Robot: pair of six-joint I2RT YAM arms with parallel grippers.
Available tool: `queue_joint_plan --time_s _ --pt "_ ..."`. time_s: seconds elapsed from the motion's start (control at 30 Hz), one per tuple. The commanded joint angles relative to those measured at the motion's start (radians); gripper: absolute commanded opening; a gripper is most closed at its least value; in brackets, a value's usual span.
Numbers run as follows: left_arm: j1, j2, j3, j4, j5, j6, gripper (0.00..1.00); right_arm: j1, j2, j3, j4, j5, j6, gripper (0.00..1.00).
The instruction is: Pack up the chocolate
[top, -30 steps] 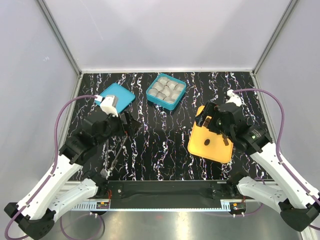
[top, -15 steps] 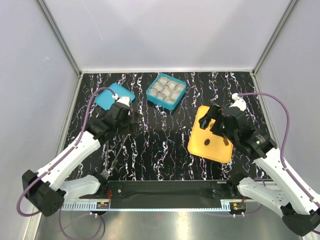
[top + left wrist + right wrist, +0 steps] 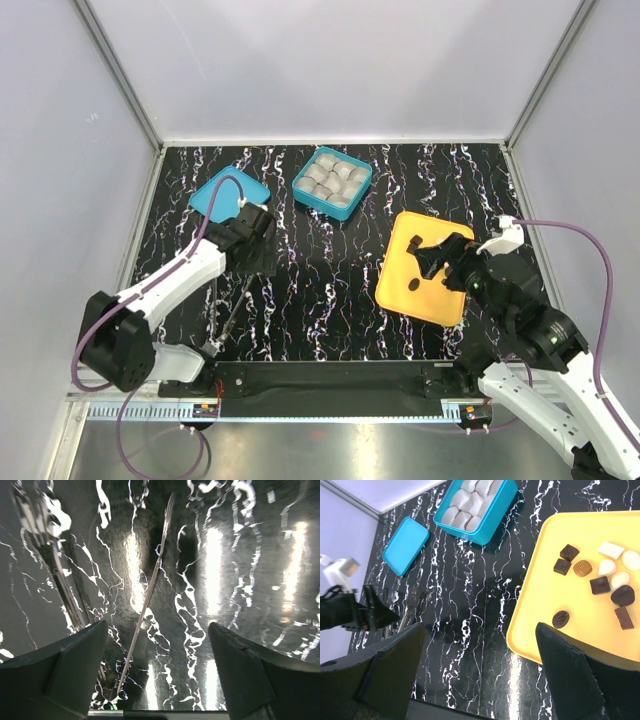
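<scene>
The chocolate [image 3: 600, 585], several dark and pale pieces, lies on the yellow tray [image 3: 545, 605]; one oval dark piece [image 3: 560, 618] sits apart near the tray's front edge. From above, most pieces are hidden by my right gripper [image 3: 432, 258], which hovers over the tray and stands open with nothing between its fingers. In the right wrist view this gripper [image 3: 480, 627] looks down on the dark table left of the tray. My left gripper [image 3: 157, 627] is open low over the table, with a thin arm of the metal tongs [image 3: 150, 597] lying between its fingers.
A teal box [image 3: 333, 183] filled with grey paper cups stands at the back centre, and its teal lid [image 3: 230, 195] lies flat to its left. The tongs [image 3: 235, 305] lie on the marbled black table near the left arm. Grey walls close in the sides.
The left arm has swung away from the teal lid, down over the tongs. The right arm has drawn back toward the near right, uncovering more of the yellow tray.
</scene>
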Motion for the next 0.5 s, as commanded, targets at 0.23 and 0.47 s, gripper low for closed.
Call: queue_joint_plan --time_s 0.23,0.47 --pt "0.066 0.155 -0.041 0.095 0.084 -0.011 0.67 0.007 -0.052 -0.016 0.057 -0.005 -0.065 1.0" --pt "0.072 0.261 -0.022 0.154 0.141 -0.04 0.53 0.005 -0.066 -0.025 0.065 -0.013 -0.068 1.0"
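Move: The thin rod lies under the left hand, its middle about 5 cm back, 2 cm to the left and roughly 9 cm below; its forward half runs beneath the fingers. The clear utensil beside it is some 3 cm back and 10 cm left of this hand, while the blue tray sits about 18 cm ahead and 7 cm left. From the idle right hand, the rod's middle is roughly 40 cm to the left, level fore and aft, and 26 cm lower. No touch can be made out yet: the left hand sinks steadily, about 6.5 cm almost straight down, towards the forward half of the thin rod. Its fingers tip some 10 degrees nearer to vertical and draw together from nearly wide to about half open, with the rod running below the gap, nearer the left finger. ##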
